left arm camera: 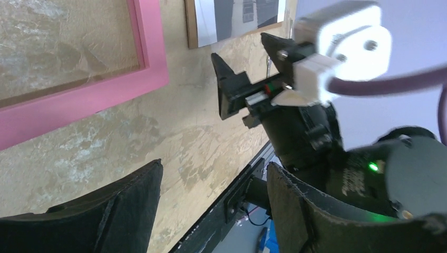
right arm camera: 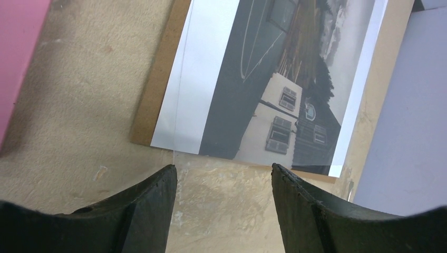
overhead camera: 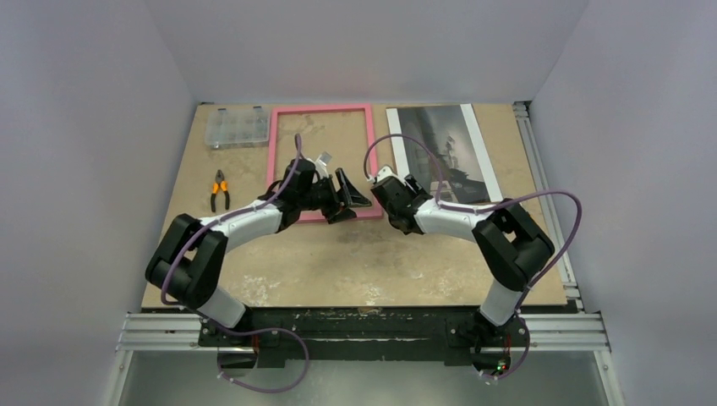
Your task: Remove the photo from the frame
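Note:
The pink frame (overhead camera: 321, 161) lies flat at the back middle of the table, bare board showing through it. In the left wrist view a corner of the frame (left arm camera: 79, 105) shows. To its right the photo (overhead camera: 444, 152) lies face up on a brown backing board (right arm camera: 158, 89), outside the frame. My right gripper (right arm camera: 224, 168) is open with nothing between its fingers. Its tips stand just short of the near end of the photo (right arm camera: 274, 79). My left gripper (left arm camera: 213, 168) is open and empty beside the frame's near right corner. It faces the right gripper (overhead camera: 418, 190).
A clear compartment box (overhead camera: 237, 127) stands at the back left. Orange-handled pliers (overhead camera: 220, 190) lie left of the frame. A metal rail (overhead camera: 541, 194) runs along the table's right edge, close to the photo. Grey walls close in on three sides.

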You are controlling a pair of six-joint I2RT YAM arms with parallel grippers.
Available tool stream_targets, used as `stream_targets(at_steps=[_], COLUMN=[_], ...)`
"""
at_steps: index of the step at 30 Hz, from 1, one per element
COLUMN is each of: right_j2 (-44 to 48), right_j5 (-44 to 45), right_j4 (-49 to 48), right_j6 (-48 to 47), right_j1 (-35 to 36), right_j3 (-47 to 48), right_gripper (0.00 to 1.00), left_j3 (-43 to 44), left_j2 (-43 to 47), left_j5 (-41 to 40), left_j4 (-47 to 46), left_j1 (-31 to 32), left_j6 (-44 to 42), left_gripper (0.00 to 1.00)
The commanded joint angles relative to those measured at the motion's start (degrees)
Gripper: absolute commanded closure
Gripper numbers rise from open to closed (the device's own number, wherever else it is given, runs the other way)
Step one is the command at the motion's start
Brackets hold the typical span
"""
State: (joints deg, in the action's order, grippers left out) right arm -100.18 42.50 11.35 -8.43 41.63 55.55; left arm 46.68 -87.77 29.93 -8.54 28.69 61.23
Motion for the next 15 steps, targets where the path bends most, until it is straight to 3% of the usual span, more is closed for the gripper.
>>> stream_targets(at_steps=[1,8,15], right_j2=[3.4,5.2,7.5], right_j5=[3.7,2.2,0.2], right_j4=[-4.8,-4.6,-4.3], right_j6=[-1.8,-1.3,1.1], right_j1=[-1.4,-2.6,-4.0], right_j3=[1.0,0.8,0.6], right_gripper=[0.37,0.37,0.37], left_j3=[1.3,4.7,11.2], left_j2=[-3.7,-11.2,-18.1], left_j5=[2.9,3.7,2.3], left_j4=[-9.1,-14.5,-16.5], left_j1=[0.1,1.5,4.2], left_j6=[5.3,8.7,9.2], left_gripper=[0.30,0.38,0.56])
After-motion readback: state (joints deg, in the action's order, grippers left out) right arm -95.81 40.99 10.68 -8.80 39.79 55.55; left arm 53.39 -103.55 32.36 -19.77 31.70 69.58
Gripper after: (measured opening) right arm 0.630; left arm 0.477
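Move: The clear sheet's near left corner, at the right hand's left fingertip, is the left hand's aim: about 12 cm to its right, 5 cm ahead and 7 cm lower. From the right hand that corner is level fore and aft, 3 cm left; the photo's middle lies some 19 cm ahead, 7 cm right. The pink frame's near right corner is about 6 cm right of the left hand, 3 cm ahead and 12 cm below. Left hand swings about 5 cm right towards the sheet corner, lowering, half closing; right fingertip lifts it some 2.5 cm. ##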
